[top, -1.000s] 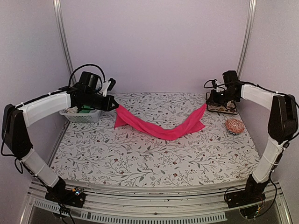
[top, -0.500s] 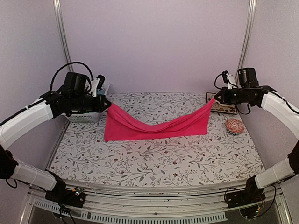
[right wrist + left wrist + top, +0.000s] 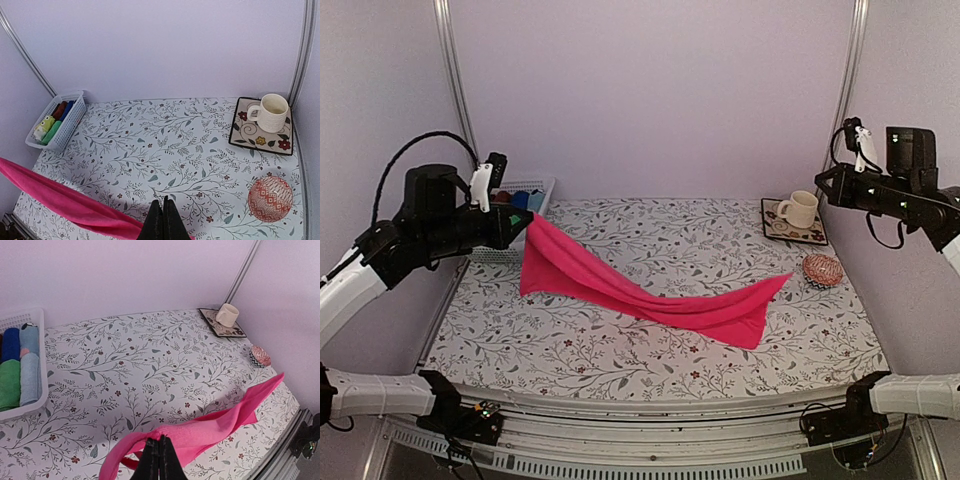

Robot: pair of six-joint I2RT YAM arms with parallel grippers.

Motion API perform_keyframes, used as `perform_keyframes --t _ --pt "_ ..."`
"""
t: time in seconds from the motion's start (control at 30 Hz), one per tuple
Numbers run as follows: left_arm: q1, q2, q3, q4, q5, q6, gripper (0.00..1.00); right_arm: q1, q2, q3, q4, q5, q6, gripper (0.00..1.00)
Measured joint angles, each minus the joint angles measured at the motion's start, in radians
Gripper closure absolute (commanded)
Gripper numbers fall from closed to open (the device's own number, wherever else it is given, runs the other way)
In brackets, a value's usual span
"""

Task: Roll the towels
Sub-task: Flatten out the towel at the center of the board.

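Note:
The hot pink towel [image 3: 650,295] trails from its raised left corner down across the patterned table to its right end [image 3: 765,295], which is still falling. My left gripper [image 3: 527,223] is shut on that left corner, and in the left wrist view its tips [image 3: 160,441] pinch the pink towel [image 3: 210,425]. My right gripper [image 3: 819,184] hangs high at the right, shut with nothing in it. In the right wrist view its closed tips [image 3: 164,202] stand above the table, with the pink towel [image 3: 60,197] below and to the left. A lime-yellow patterned towel [image 3: 44,125] lies in the basket.
A white basket [image 3: 546,186] with rolled cloths stands at the back left. A cream mug [image 3: 800,208] sits on a square patterned coaster [image 3: 812,236] at the back right. A round red-orange woven pad [image 3: 822,270] lies just in front of it.
Both arms rose and drew outward. The right gripper no longer holds the towel's right corner, which is still dropping toward the table. The left gripper still holds the other corner.

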Motion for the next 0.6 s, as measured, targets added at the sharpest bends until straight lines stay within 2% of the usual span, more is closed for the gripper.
perform_keyframes --t 0.17,0.33,0.4,0.5,0.6 --pt "-0.013 0.042 0.013 -0.008 -0.028 -0.027 1.0 0.015 0.072 0.094 -0.042 0.093 0.042 0.98" --pt "-0.009 0.305 0.055 -0.014 -0.047 -0.067 1.0 0.016 0.284 0.076 0.043 0.102 0.015 0.97" --pt "0.001 0.407 0.059 -0.032 -0.054 -0.076 1.0 0.016 0.383 0.054 0.072 0.079 -0.022 0.9" --pt "0.031 0.539 0.072 -0.06 -0.071 -0.08 1.0 0.023 0.512 0.018 0.086 0.022 -0.116 0.73" --pt "0.074 0.594 0.088 -0.068 -0.084 -0.08 1.0 0.055 0.537 -0.026 0.086 -0.01 -0.233 0.63"
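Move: Hanging from the left hand, the pink towel has its middle roughly 22 cm to that hand's right, level with it ahead and some 27 cm below; the basket stands about 22 cm ahead, 17 cm left and 26 cm below. From the empty right hand, the towel's loose right end is about 5 cm back, 3 cm left and 32 cm down; the bowl is 6 cm ahead and 12 cm right, the mug 22 cm ahead and 9 cm right, both some 33 cm lower. Swinging down nearly 20 cm and forward about 8, the left hand keeps its pinch on the towel's left end and lowers it to the board, fingers tipping down about 30 degrees. Alongside, the empty right hand dives as far, reaching forward some 10 cm before easing back a little and drifting left; its wrist tips down and rolls left side down while the closed fingers part to about a third, still clear of the towel. ##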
